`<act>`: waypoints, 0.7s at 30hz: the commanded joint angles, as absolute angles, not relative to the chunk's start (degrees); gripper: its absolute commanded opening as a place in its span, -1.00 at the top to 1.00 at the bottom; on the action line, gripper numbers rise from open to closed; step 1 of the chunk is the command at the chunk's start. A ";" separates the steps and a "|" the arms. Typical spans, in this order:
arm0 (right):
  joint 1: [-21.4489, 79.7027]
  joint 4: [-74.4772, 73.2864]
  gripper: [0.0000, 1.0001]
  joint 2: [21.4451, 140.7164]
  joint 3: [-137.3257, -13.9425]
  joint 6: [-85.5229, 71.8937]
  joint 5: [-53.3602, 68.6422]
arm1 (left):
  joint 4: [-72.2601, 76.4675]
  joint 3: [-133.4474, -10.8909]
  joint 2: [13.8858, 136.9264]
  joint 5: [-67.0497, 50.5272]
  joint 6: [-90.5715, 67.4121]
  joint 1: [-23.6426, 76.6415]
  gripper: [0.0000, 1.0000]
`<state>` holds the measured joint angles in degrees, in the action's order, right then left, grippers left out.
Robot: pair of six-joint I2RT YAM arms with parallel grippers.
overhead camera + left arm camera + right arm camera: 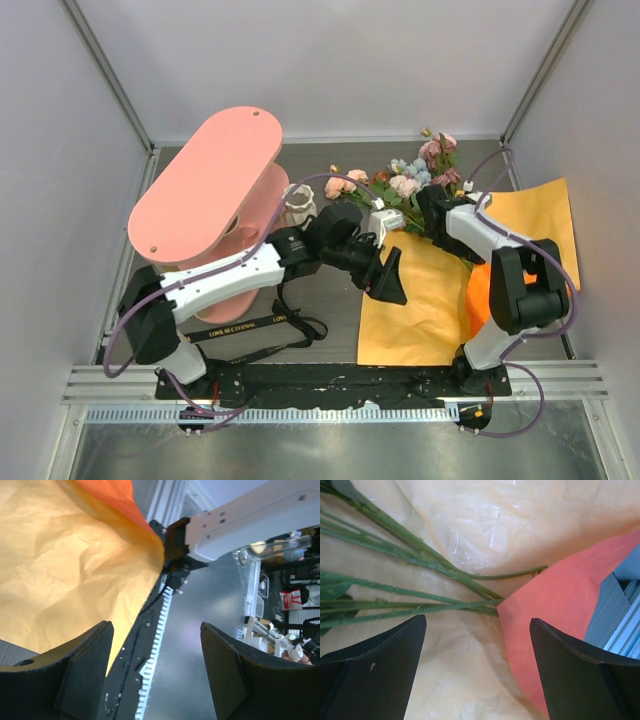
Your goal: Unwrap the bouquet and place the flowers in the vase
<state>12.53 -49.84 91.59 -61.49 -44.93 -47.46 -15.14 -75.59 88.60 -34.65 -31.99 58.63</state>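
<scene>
The bouquet is unwrapped: its orange paper lies spread flat on the table, yellow-orange side up. The flowers, roses in pink, peach and pale blue, lie across the paper's far edge, with their green stems resting on the sheet. My right gripper hovers open just over the stem ends, beside a turned-up orange fold. Over the sheet's left part, my left gripper stands open and empty. The white ribbed vase stands upright beside the pink shelf, left of the flowers.
A tall pink oval shelf fills the back left. The black printed ribbon lies loose on the table by the left arm's base. Grey walls close the sides and back. A metal rail runs along the near edge.
</scene>
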 commanded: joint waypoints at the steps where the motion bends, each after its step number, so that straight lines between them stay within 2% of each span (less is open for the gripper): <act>1: 9.23 -45.70 -0.80 96.84 -60.48 -45.35 -48.51 | -14.14 -78.22 95.25 -28.76 -29.01 59.67 -0.41; 4: 7.48 -43.42 -0.67 97.64 -58.02 -46.40 -48.87 | -17.12 -79.80 99.04 -18.04 -24.80 61.25 -0.18; 6: 6.25 -42.28 -0.46 97.30 -56.87 -47.19 -49.39 | -17.40 -81.20 102.73 -13.12 -23.12 61.87 -0.11; 7: 5.63 -42.01 -0.34 96.51 -55.91 -47.55 -49.74 | -18.19 -82.95 104.31 -12.75 -23.12 62.05 0.06; 9: 4.14 -42.10 0.05 95.11 -54.94 -48.68 -50.80 | -18.72 -84.80 108.18 -11.96 -24.34 62.05 0.32; 11: 3.17 -42.89 0.37 91.68 -53.44 -49.65 -52.11 | -19.68 -87.79 112.03 -11.78 -26.01 62.05 0.50; 14: 2.37 -45.52 0.47 85.10 -52.12 -51.85 -53.26 | -19.77 -90.43 115.47 -11.08 -28.91 62.49 0.65; 15: 2.29 -46.66 0.49 83.34 -51.95 -53.68 -53.87 | -20.99 -91.05 117.58 -10.47 -29.70 62.58 0.80; 18: 2.29 -53.16 0.61 75.78 -51.59 -57.73 -59.31 | -23.72 -93.42 121.62 -7.21 -33.13 62.58 1.00; 21: 0.89 -58.88 0.64 64.12 -50.10 -64.59 -63.89 | -25.74 -95.01 123.31 -5.46 -34.01 62.58 1.00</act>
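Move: For the right hand, the orange fold of the wrapper lies about 3 cm back, 4 cm to its right and 6 cm below. The flower stems are about 4 cm ahead and 8 cm left of that hand, with the flower heads roughly 15 cm ahead and 18 cm left, all on the table. From the left hand, the near-left paper sheet is some 8 cm ahead, 9 cm right and 23 cm down; the vase stands about 20 cm ahead and 17 cm left. The right fingers close on the wrapper's orange fold beside the stem ends: the hand sinks about 5 cm while sliding right and back, then keeps going that way and lifts some 8 cm with the paper pinched, turning clockwise. Meanwhile the left hand drops almost 20 cm towards the near-left paper sheet, drifting forward and right, tipping its fingers more steeply down and shutting them empty. ##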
